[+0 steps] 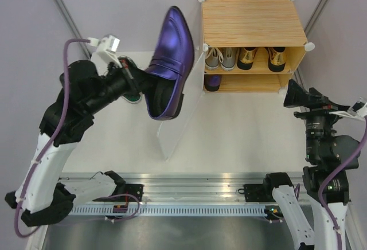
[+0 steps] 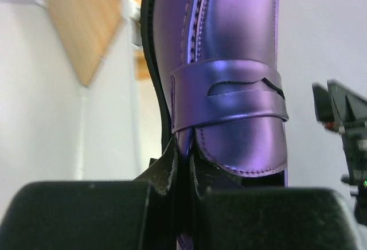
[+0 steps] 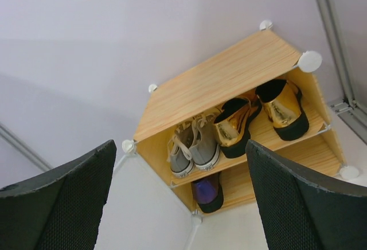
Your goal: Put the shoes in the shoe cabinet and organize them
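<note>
My left gripper [image 1: 150, 85] is shut on a glossy purple dress shoe [image 1: 166, 61], held high above the table left of the shoe cabinet [image 1: 252, 23]. In the left wrist view the fingers clamp the shoe's [image 2: 229, 89] opening edge. The cabinet's upper shelf holds the grey sneakers [image 1: 220, 58] and the gold shoes [image 1: 261, 58]; the lower shelf holds the other purple shoe [image 1: 213, 82]. The white door panel [image 1: 180, 118] stands open. My right gripper [image 1: 292, 94] is open and empty, right of the cabinet; its view shows the grey sneakers [image 3: 194, 145], gold shoes [image 3: 258, 114] and purple shoe [image 3: 207, 192]. A green sneaker [image 1: 131, 96] peeks from behind the left arm.
The right part of the lower shelf [image 1: 252, 82] holds nothing. A metal rail [image 1: 189, 195] runs along the table's near edge between the arm bases. Slanted frame bars [image 1: 63, 9] stand at the back corners.
</note>
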### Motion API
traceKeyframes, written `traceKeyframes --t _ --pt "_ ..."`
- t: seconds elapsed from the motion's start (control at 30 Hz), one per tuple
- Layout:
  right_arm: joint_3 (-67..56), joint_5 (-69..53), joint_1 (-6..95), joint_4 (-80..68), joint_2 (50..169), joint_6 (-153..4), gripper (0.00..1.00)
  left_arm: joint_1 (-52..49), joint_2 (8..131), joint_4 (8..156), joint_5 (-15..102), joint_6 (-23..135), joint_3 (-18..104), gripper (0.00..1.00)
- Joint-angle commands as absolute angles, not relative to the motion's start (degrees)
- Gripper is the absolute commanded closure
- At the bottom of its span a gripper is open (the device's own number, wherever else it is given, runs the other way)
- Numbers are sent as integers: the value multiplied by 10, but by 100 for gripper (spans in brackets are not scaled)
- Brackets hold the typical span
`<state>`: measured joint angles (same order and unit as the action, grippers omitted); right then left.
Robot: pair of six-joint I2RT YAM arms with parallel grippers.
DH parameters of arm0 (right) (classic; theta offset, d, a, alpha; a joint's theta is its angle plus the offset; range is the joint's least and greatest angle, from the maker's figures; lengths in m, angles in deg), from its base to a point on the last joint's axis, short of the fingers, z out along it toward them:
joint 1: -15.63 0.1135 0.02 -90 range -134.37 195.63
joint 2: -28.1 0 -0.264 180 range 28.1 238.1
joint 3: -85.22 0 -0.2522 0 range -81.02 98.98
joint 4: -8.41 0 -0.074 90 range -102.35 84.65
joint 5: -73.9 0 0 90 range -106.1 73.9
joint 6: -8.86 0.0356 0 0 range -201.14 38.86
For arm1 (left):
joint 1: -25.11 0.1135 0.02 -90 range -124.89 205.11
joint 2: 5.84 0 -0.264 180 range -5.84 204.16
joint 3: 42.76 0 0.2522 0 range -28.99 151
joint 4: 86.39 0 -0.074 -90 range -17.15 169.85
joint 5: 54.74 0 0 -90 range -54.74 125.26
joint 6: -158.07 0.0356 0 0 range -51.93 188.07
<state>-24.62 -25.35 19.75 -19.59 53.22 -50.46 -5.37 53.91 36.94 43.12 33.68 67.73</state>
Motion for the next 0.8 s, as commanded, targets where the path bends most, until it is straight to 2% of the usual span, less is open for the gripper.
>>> traceKeyframes --t 0.0,0.03,0.07,0.1,0.27,0.57,0.77 --pt "-208 -316 196 -242 525 -511 3 -212 575 433 359 353 736 98" --pt "-205 -321 197 -246 524 -511 3 -249 606 433 295 365 740 98" --pt "-200 -324 197 -249 521 -511 3 -310 625 432 264 376 744 98" --pt "-197 -332 197 -257 519 -511 3 -331 639 432 241 390 744 98" --pt "-185 -349 196 -285 496 -511 3 -400 718 482 215 372 674 98" --pt "-213 -359 196 -316 475 -514 2 -413 791 656 265 240 449 98" --pt "-255 -300 196 -313 485 -499 2 -413 859 686 207 170 419 98"
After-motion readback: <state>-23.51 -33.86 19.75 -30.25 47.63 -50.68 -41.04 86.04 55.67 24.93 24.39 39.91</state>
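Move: The left hand already holds the second purple shoe high up. The bare table in front of the cabinet, where it is being taken, lies about 22 cm to its right, 3 cm back and some 45 cm below. The open white door's middle is about 8 cm ahead, 8 cm right and 33 cm down. The purple shoe's mate, on the lower shelf, sits some 30 cm ahead, 22 cm right and 42 cm down. From the right hand, that bare spot lies roughly 24 cm left, 2 cm back and 43 cm below. Keeping its pinch on the side of the purple shoe, the left hand sweeps right about 20 cm over the open white door, then drops some 35 cm towards the bare table before the cabinet, easing back about 5 cm overall. The wrist tips down some 25 degrees, its left side rising as much. The open, empty right hand drifts a few centimetres back and right. ##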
